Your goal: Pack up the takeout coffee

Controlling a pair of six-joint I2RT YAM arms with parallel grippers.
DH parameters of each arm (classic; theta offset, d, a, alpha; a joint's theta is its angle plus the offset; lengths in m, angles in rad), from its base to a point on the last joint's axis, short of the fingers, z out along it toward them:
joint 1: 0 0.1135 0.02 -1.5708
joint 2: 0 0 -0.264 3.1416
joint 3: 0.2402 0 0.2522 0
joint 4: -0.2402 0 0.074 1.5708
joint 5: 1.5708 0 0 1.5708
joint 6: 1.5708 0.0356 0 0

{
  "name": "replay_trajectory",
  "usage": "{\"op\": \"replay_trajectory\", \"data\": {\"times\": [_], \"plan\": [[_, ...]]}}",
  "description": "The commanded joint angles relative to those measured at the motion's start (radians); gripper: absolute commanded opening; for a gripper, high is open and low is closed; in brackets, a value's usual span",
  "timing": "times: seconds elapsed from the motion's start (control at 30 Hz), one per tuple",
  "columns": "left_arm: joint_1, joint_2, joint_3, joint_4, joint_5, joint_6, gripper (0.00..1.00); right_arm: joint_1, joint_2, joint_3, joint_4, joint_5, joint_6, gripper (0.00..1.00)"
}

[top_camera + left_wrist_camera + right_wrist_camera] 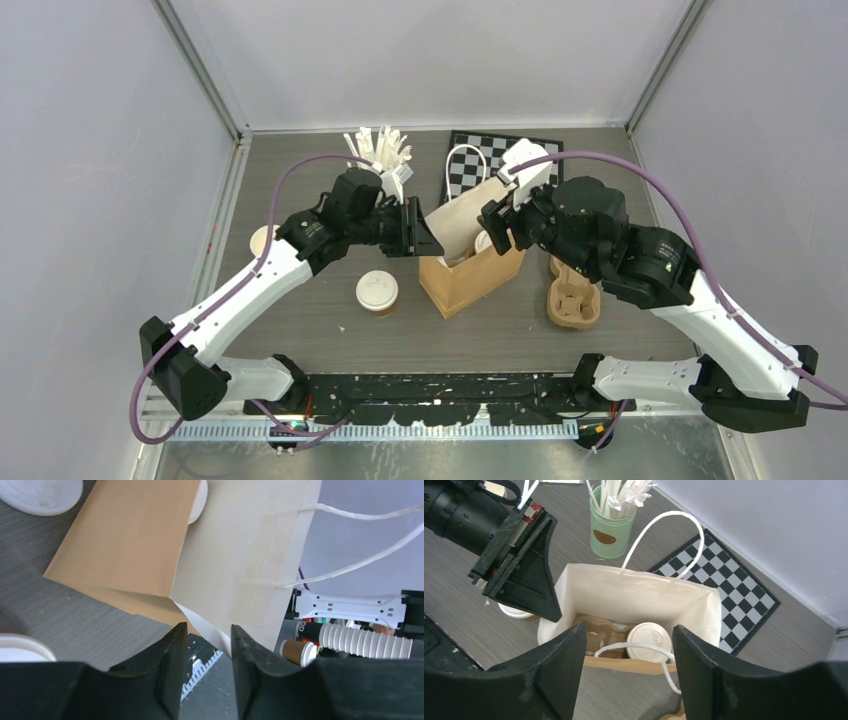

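Observation:
A brown paper bag [462, 268] with white handles stands open at the table's middle. Inside it one takeout coffee cup with a white lid [649, 641] sits beside brown moulded pulp [599, 628]. A second lidded coffee cup [377, 291] stands on the table left of the bag. My left gripper [424, 238] is at the bag's left rim, open by a narrow gap, and the rim's white edge [215, 635] lies between its fingers. Above the bag's near right side my right gripper [629, 627] is open wide and holds nothing. A handle loop [644, 649] shows below it.
A mint-green can of white sticks [385, 160] and a checkered mat [497, 160] lie behind the bag. A brown pulp cup tray [572, 296] sits right of the bag. Another cup [262, 240] stands at the far left, partly behind my left arm.

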Motion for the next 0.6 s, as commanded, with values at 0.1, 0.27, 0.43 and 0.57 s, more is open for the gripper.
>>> {"op": "replay_trajectory", "data": {"times": [0.1,0.27,0.43,0.57], "plan": [[0.015,-0.081,0.135,-0.171,-0.204,0.098,0.60,0.007,0.106,0.132,-0.043,-0.080,0.214,0.80],[0.018,-0.185,0.252,-0.368,-0.544,0.151,0.95,0.067,0.200,0.174,0.017,-0.094,0.278,0.88],[0.018,-0.380,0.261,-0.416,-0.715,0.181,1.00,0.146,0.306,0.191,0.099,-0.067,0.298,0.89],[0.018,-0.517,0.245,-0.434,-0.801,0.210,1.00,0.164,0.421,0.183,0.162,-0.106,0.362,0.89]]}}
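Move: The last lidded coffee cup stands about 20 cm to the right hand's left, 5 cm back and some 35 cm below. The paper bag is almost straight beneath that hand, its middle roughly 27 cm down; the white lid lies about 8 cm ahead and 8 cm left, and the straw holder 14 cm ahead and 19 cm left. From the left hand, at the bag's left rim, the cup is about 11 cm left, 5 cm back and 22 cm below. The left hand, its fingers already parting around the bag's left rim, opens fully, comes free and swings about 16 cm left and 13 cm up, turning counter-clockwise some 30 degrees as it clears the space over the lidded cup. The right hand travels left from above the bag towards that cup, sinking a little in the second half, while its fingers spread wider and tip further down. ##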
